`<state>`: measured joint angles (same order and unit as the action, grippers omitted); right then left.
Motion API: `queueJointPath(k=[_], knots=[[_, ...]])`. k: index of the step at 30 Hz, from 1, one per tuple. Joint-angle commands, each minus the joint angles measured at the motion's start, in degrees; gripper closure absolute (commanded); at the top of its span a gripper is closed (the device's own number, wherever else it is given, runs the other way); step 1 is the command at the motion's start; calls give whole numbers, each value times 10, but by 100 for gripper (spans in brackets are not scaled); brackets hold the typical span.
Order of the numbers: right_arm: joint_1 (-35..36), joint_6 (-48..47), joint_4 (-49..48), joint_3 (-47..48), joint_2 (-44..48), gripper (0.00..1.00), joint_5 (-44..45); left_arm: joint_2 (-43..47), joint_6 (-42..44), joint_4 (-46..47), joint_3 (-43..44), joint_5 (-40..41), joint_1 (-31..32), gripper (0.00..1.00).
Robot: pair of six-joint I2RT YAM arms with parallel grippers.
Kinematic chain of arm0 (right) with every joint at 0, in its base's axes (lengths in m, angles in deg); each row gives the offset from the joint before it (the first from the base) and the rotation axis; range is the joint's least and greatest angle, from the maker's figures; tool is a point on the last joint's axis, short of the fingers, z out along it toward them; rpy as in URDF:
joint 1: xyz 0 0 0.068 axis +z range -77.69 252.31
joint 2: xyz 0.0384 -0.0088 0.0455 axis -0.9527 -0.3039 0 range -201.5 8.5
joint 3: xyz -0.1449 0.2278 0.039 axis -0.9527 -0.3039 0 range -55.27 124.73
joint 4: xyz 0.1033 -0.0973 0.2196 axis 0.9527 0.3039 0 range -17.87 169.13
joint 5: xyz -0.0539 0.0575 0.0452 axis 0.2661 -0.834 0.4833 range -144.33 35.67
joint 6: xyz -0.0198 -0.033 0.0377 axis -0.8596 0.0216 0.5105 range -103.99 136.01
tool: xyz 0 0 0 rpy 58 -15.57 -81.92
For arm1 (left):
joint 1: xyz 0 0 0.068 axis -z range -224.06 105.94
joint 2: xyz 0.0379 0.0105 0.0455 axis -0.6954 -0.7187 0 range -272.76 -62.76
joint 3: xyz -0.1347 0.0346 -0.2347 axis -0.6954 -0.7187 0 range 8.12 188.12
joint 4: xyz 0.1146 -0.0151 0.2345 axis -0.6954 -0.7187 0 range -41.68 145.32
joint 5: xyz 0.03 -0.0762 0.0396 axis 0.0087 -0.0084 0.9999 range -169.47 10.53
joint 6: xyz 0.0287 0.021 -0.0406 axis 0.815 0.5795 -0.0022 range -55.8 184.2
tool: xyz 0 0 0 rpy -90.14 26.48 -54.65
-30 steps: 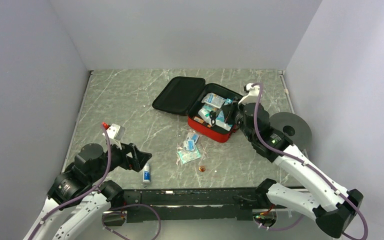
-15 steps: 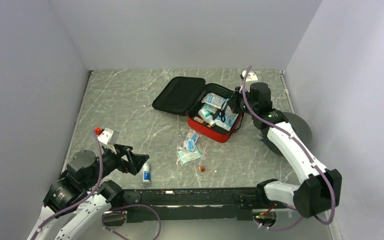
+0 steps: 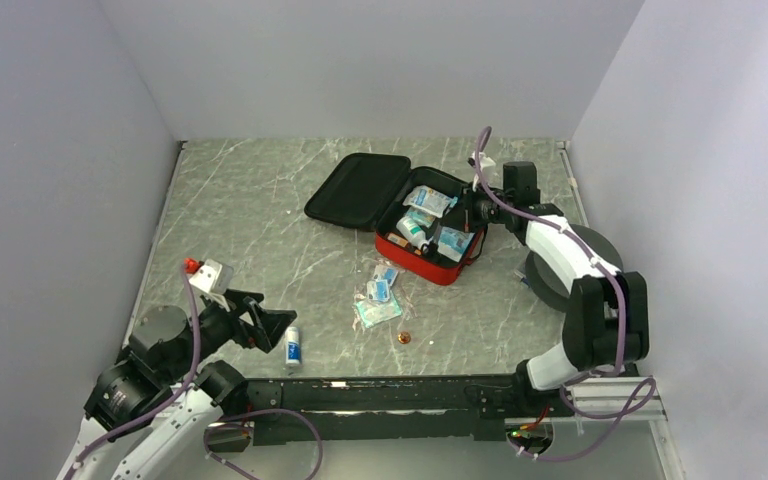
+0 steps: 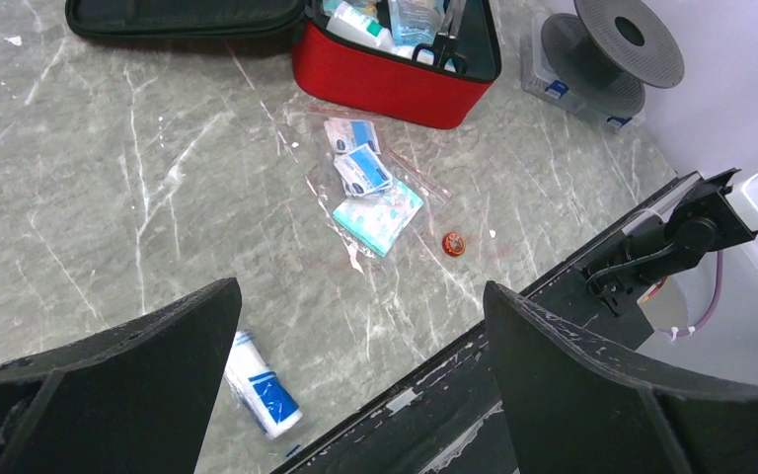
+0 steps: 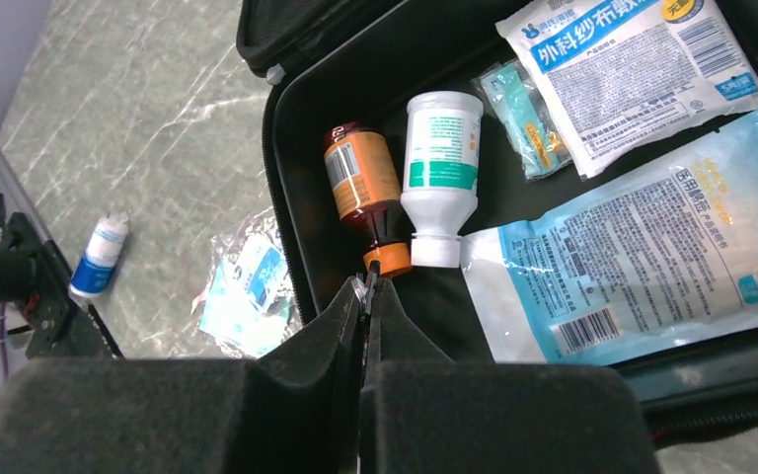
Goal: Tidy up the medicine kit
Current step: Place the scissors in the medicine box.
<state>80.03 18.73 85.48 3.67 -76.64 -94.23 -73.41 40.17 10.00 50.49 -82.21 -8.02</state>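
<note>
The red medicine kit (image 3: 430, 262) lies open at mid-table, its black lid (image 3: 358, 190) flat to the left. Inside it are a brown bottle (image 5: 360, 188), a white bottle (image 5: 441, 163) and blue packets (image 5: 632, 257). My right gripper (image 3: 472, 212) hovers over the kit's right side, shut on the thin blades of scissors (image 4: 438, 51); a sliver of metal shows between the fingertips (image 5: 367, 281). My left gripper (image 3: 275, 325) is open near the front left, above a white-and-blue tube (image 4: 262, 387), holding nothing.
A clear bag of small packets (image 3: 378, 300) and a small orange cap (image 3: 404, 338) lie in front of the kit. A grey spool (image 3: 580, 262) sits on a clear box at the right. The black front rail (image 4: 553, 296) runs close under the left gripper.
The right arm has folded back to the right and its gripper has shifted toward the kit's far right edge, still shut. The left gripper drew back slightly toward the near left, still open.
</note>
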Motion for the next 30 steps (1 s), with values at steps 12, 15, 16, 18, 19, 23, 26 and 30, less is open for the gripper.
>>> queueJointPath(k=[12, 15, 16, 18, 19, 23, 26, 30], knots=[[-36, -32, -27, 14, -97, 100, -94, 16, 10, 18, -1, -3, 0, 1], [-39, -29, -25, 13, -91, 93, -60, 18, 10, 18, -1, -2, 0, 1], [-40, -28, -24, 14, -90, 90, -53, 18, 9, 18, -1, -2, 0, 1], [-42, -28, -23, 14, -85, 86, -41, 17, 9, 18, -1, -2, 0, 1], [-42, -16, -25, 13, -83, 83, -32, 17, 9, 18, -1, -2, 0, 1], [-42, -9, -18, 16, -69, 70, 1, 18, 8, 18, -2, -2, 0, 1], [-43, -5, -12, 16, -52, 62, 23, 18, 9, 18, -2, -1, 0, 1], [-43, -3, -2, 22, -27, 62, 54, 17, 9, 17, -2, -1, 0, 0]])
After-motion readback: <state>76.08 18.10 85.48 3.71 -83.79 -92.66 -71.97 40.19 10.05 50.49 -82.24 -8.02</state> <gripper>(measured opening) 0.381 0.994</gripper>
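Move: The right hand, holding the scissors with the handles hanging down, is taking them to the near part of the medicine box floor, about 6 cm back, 3 cm left and 12 cm below. From this hand, the white bottle lies some 3 cm back and 8 cm left, the brown bottle 5 cm back and 10 cm left, and the long blue packet 2 cm back and 2 cm right, all 10–11 cm lower. From the left hand, that spot is roughly 18 cm ahead, 29 cm right and 22 cm below. The right hand lowers the scissors, handles first, about 5 cm into the near part of the medicine box between the bottles and the long blue packet, with a slight wrist tilt of some 10 degrees. Near the bottom the fingers part from shut to a bit over a third open, loosening their pinch on the blades while the hand eases some 3 cm right and a little forward, and it just starts to rise at the end. ##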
